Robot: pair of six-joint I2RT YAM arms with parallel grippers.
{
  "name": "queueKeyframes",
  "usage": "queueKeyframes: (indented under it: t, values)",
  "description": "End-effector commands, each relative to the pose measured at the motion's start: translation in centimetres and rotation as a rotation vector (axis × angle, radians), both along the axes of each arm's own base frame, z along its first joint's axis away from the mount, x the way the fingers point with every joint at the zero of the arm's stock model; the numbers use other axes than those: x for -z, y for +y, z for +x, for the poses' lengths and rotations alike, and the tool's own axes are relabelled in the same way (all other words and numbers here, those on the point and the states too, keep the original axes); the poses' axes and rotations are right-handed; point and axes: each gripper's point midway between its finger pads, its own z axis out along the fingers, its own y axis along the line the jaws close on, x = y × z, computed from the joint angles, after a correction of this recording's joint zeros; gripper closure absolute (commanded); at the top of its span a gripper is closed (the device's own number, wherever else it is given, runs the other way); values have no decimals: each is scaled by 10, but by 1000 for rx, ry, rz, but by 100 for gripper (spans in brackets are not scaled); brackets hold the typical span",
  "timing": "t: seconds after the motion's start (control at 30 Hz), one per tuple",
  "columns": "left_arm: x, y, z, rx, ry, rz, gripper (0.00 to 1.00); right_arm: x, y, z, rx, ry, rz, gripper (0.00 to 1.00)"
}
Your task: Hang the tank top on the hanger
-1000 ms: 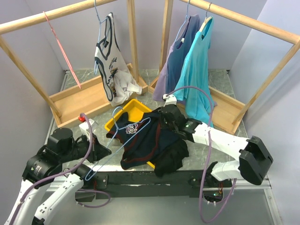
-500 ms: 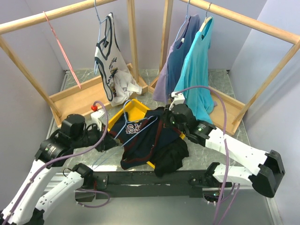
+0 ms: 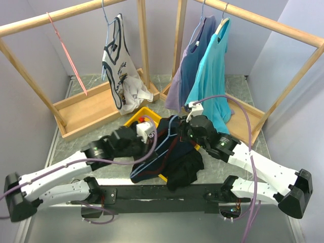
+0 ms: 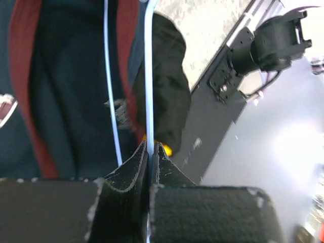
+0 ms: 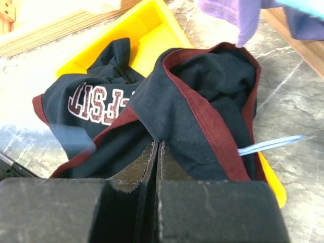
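Note:
The dark navy tank top (image 3: 169, 154) with maroon trim lies bunched over the yellow tray, its white lettering showing in the right wrist view (image 5: 98, 104). The light-blue wire hanger (image 3: 161, 136) lies slanted across it. My left gripper (image 3: 151, 140) is shut on the hanger's wire (image 4: 148, 76), which runs straight out from between the fingertips (image 4: 150, 147) over the top (image 4: 66, 91). My right gripper (image 3: 183, 135) is shut on a fold of the tank top (image 5: 202, 86) next to the maroon trim, jaws pinched at the fabric (image 5: 156, 143). A bit of hanger wire (image 5: 268, 144) pokes out at the right.
A yellow tray (image 3: 132, 120) sits under the clothes. A plain black garment (image 3: 185, 172) hangs over the table's front edge. A white tank top (image 3: 119, 61) and a pink-red hanger (image 3: 68, 55) hang on the left wooden rack. Blue and turquoise shirts (image 3: 212, 71) hang on the right rack.
My left arm has swung from the left edge rightwards, carrying the hanger further across the tank top. My right gripper has shifted slightly right and a little to the front, still holding the top.

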Motion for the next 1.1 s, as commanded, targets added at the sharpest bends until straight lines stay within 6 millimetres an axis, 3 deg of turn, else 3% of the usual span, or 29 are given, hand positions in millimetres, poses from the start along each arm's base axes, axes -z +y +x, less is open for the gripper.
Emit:
queueKeyframes:
  t: [0.0,0.1,0.37,0.47,0.53,0.57,0.67,0.77,0.97,1.07]
  values:
    - [-32,-33,34,-121,-203,-124,99,-22,-7,-1,29,-39,32,98]
    - [-33,-35,47,-169,-253,-147,99,-18,-15,-4,44,-38,19,98]
    - [-24,-46,52,-137,-299,-179,99,-15,-28,-12,60,-44,27,96]
    - [-28,-54,54,-116,-305,-209,99,-11,-30,-14,55,-43,22,93]
    - [-28,-55,59,-118,-307,-209,99,-14,-34,-14,69,-49,24,86]
    - [-25,-55,60,-116,-302,-209,99,-20,-36,-16,65,-66,37,73]
    - [-25,-52,63,-103,-284,-255,99,-32,-38,-23,26,-123,73,56]
    - [-25,-49,66,-91,-267,-268,99,-54,-29,-31,-69,-206,132,46]
    - [-15,-53,62,-47,-231,-243,99,-101,-6,-20,-152,-346,158,38]
    - [-15,-53,60,-35,-227,-248,99,-106,6,-6,-153,-367,118,38]
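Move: The left hand holds the blue hanger, leading shoulder already under the tank top. From the left hand the tank top's lifted edge is about 9 cm ahead and 14 cm right, level. The yellow tray's middle is roughly 2 cm ahead, 2 cm right; the black cloth 9 cm back, 16 cm right; both 12 cm below. The right hand pinches that edge; the hanger's leading end lies about 3 cm ahead, 8 cm right, 4 cm below. Forward and to the right, the left hand feeds the hanger some 7 cm farther under the tank top's lifted edge, fingers levelling out 10-15 degrees, grip kept, with a slight settling back at the end. The right hand draws the edge back and right about 4 cm, then opens wide, lets go and rises roughly 5 cm over the hanger, swinging back left and tipping its fingers up. ##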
